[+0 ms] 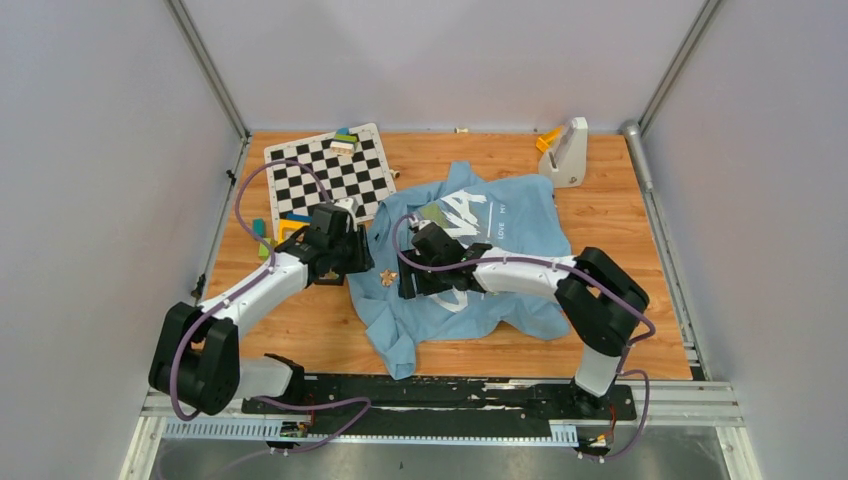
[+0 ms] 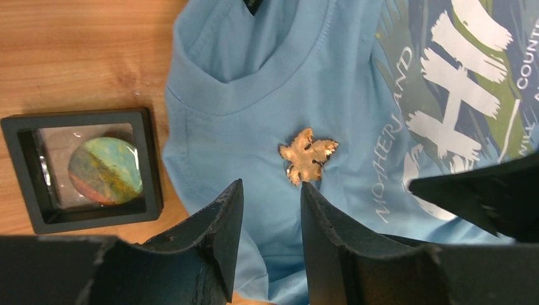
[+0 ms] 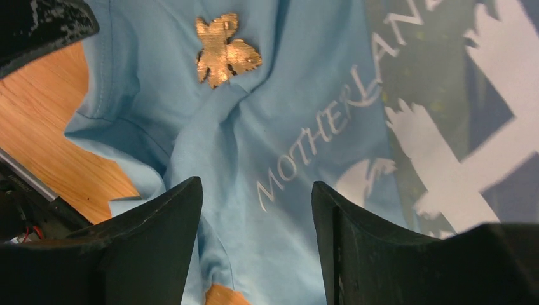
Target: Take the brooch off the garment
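Note:
The garment (image 1: 510, 215), a light blue T-shirt with white lettering, lies crumpled on the wooden table. The brooch (image 1: 387, 276) is a small golden-orange leaf shape on the cloth below the collar. It also shows in the left wrist view as the brooch (image 2: 307, 155) and in the right wrist view as the brooch (image 3: 224, 51). My left gripper (image 2: 272, 185) is open with only cloth (image 2: 254, 95) in its gap, and its right fingertip (image 2: 306, 190) sits at the brooch's near edge. My right gripper (image 3: 255, 184) is open over the cloth (image 3: 279, 121), a short way from the brooch.
A black display box with a round coloured disc (image 2: 82, 168) lies on the wood beside the collar. A chessboard (image 1: 330, 175) with toy blocks (image 1: 345, 142) is at the back left. A white stand (image 1: 568, 152) is at the back right. An orange frame (image 1: 290, 228) sits by the left arm.

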`<action>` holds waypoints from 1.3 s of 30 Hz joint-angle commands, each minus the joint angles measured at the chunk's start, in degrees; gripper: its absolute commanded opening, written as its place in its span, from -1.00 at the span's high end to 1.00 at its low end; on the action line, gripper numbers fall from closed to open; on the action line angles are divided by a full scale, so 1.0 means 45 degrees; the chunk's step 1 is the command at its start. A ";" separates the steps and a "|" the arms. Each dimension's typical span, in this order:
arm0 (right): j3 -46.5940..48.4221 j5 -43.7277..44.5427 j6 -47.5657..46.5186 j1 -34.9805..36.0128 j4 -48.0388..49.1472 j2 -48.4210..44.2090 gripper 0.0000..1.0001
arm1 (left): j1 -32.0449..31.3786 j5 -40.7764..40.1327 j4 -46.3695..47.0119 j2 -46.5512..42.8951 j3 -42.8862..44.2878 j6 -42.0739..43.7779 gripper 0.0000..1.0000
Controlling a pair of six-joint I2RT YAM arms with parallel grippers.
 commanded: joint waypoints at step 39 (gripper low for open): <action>-0.3849 0.1654 -0.0861 0.1189 0.4827 -0.2298 1.00 | 0.0011 0.6105 0.3229 0.1685 -0.1429 0.0480 0.14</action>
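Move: The brooch lies about 4 cm to the left hand's right, 1 cm ahead and 6 cm below; the black box sits about 7 cm to that hand's left, 2 cm ahead and 7 cm below. The right hand goes for the garment some 4 cm to its left, 1 cm back and 3 cm down; the brooch is about 6 cm to its left, 3 cm ahead and 3 cm below. Right hand goes 4 cm left, pinches garment, draws it back and right; left goes 6 cm right towards brooch. ##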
